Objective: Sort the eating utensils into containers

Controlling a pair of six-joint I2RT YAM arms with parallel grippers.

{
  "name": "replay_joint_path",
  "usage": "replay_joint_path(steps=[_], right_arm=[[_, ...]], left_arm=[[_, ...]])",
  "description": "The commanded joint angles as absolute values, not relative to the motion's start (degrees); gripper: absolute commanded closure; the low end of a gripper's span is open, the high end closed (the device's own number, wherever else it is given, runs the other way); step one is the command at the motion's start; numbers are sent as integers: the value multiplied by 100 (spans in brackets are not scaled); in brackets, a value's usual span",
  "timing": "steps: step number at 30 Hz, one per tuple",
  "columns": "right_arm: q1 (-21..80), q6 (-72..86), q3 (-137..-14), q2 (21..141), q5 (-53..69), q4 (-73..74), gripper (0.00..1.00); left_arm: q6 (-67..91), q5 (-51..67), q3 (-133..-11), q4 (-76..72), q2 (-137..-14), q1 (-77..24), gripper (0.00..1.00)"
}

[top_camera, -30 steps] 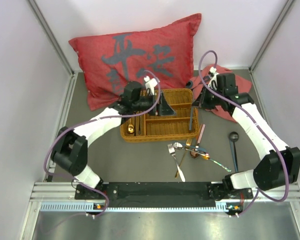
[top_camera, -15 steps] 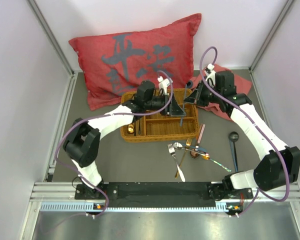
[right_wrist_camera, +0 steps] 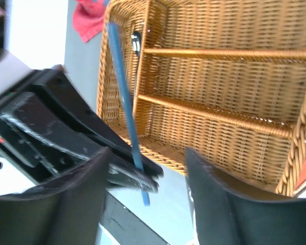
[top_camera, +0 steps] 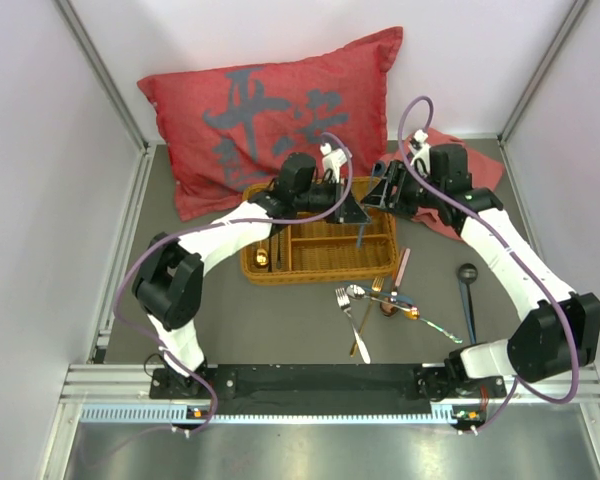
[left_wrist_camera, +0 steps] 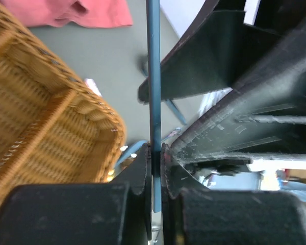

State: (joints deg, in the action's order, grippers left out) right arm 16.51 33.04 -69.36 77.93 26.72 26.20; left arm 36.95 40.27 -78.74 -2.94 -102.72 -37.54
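A slim blue utensil [top_camera: 361, 233] hangs upright over the right end of the tan wicker tray [top_camera: 280, 272]. My left gripper [top_camera: 357, 214] is shut on it; the left wrist view shows the blue utensil [left_wrist_camera: 153, 76] pinched between the jaws of the left gripper [left_wrist_camera: 155, 153]. My right gripper [top_camera: 382, 192] stands just right of it, open. In the right wrist view the blue utensil [right_wrist_camera: 123, 102] runs past the left finger of the right gripper [right_wrist_camera: 148, 178], untouched by either finger, above the tray's compartments [right_wrist_camera: 219, 102]. Several loose utensils [top_camera: 380, 300] lie on the table in front of the tray.
A big red cushion [top_camera: 270, 110] leans behind the tray, and a red cloth [top_camera: 480, 170] lies at the back right. A black spoon [top_camera: 467, 280] and a copper piece [top_camera: 403, 265] lie right of the tray. A gold spoon [top_camera: 262, 257] rests in the tray's left compartment.
My left gripper has swung right across the tray and shut on the blue utensil. My right gripper, shut on it before, has opened and let it go.
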Motion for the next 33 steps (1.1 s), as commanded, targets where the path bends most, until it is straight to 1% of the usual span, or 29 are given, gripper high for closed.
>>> replay_joint_path(steps=[1,4,6,7,12,17,18,23,27,33], right_arm=[[1723,3041,-7049,7445,2295,2768,24],[1723,2839,-7110,7392,1996,3032,13],[1714,2699,-7154,7374,1802,3207,10],[1714,2663,-7146,7357,1732,3251,9],[1600,2461,-7058,7260,1266,3419,7],[1293,2259,-6944,7181,1195,3559,7],[1188,2241,-6891,7163,1195,3568,7],[870,2066,-6724,7119,1195,3612,7],[677,1934,-6680,7163,1178,3717,7],[361,1776,-6592,7172,1160,3823,7]], left_arm=[[2778,3604,-8366,579,-10371,-3534,100],[2349,3280,-8726,1157,-10529,-3280,100],[1910,3007,-9103,1484,-10713,-3191,100],[1768,2640,-9245,1825,-10783,-3138,100],[855,1285,-10298,2619,-11398,-3111,100],[36,450,-10652,2261,-11750,-3120,100],[-417,231,-10696,2180,-11777,-3120,100],[-1457,228,-10617,1688,-11918,-3120,100],[-2257,641,-10442,1459,-12015,-3120,100],[-2881,1028,-9994,1275,-12059,-3120,100]])
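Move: The left hand holds the blue chopstick above the basket. The basket's empty far compartment lies roughly 13 cm ahead of that hand, 5 cm left and 20 cm below; the middle compartment is some 6 cm ahead and 5 cm left, the utensil-filled left compartment about 5 cm ahead and 22 cm left. From the right hand, the red stick beside the basket is about 7 cm back, 7 cm right and 23 cm down, the far compartment 11 cm ahead and 8 cm left. Forward about 19 cm and half as far left, sinking some 7 cm, the left hand carries the blue chopstick towards the far compartment, keeping its pinch near one end while the wrist tips down and swings the chopstick nearer to left-right. The right hand, already free of the chopstick, opens wide and backs off some 12 cm right, sinking slightly. ##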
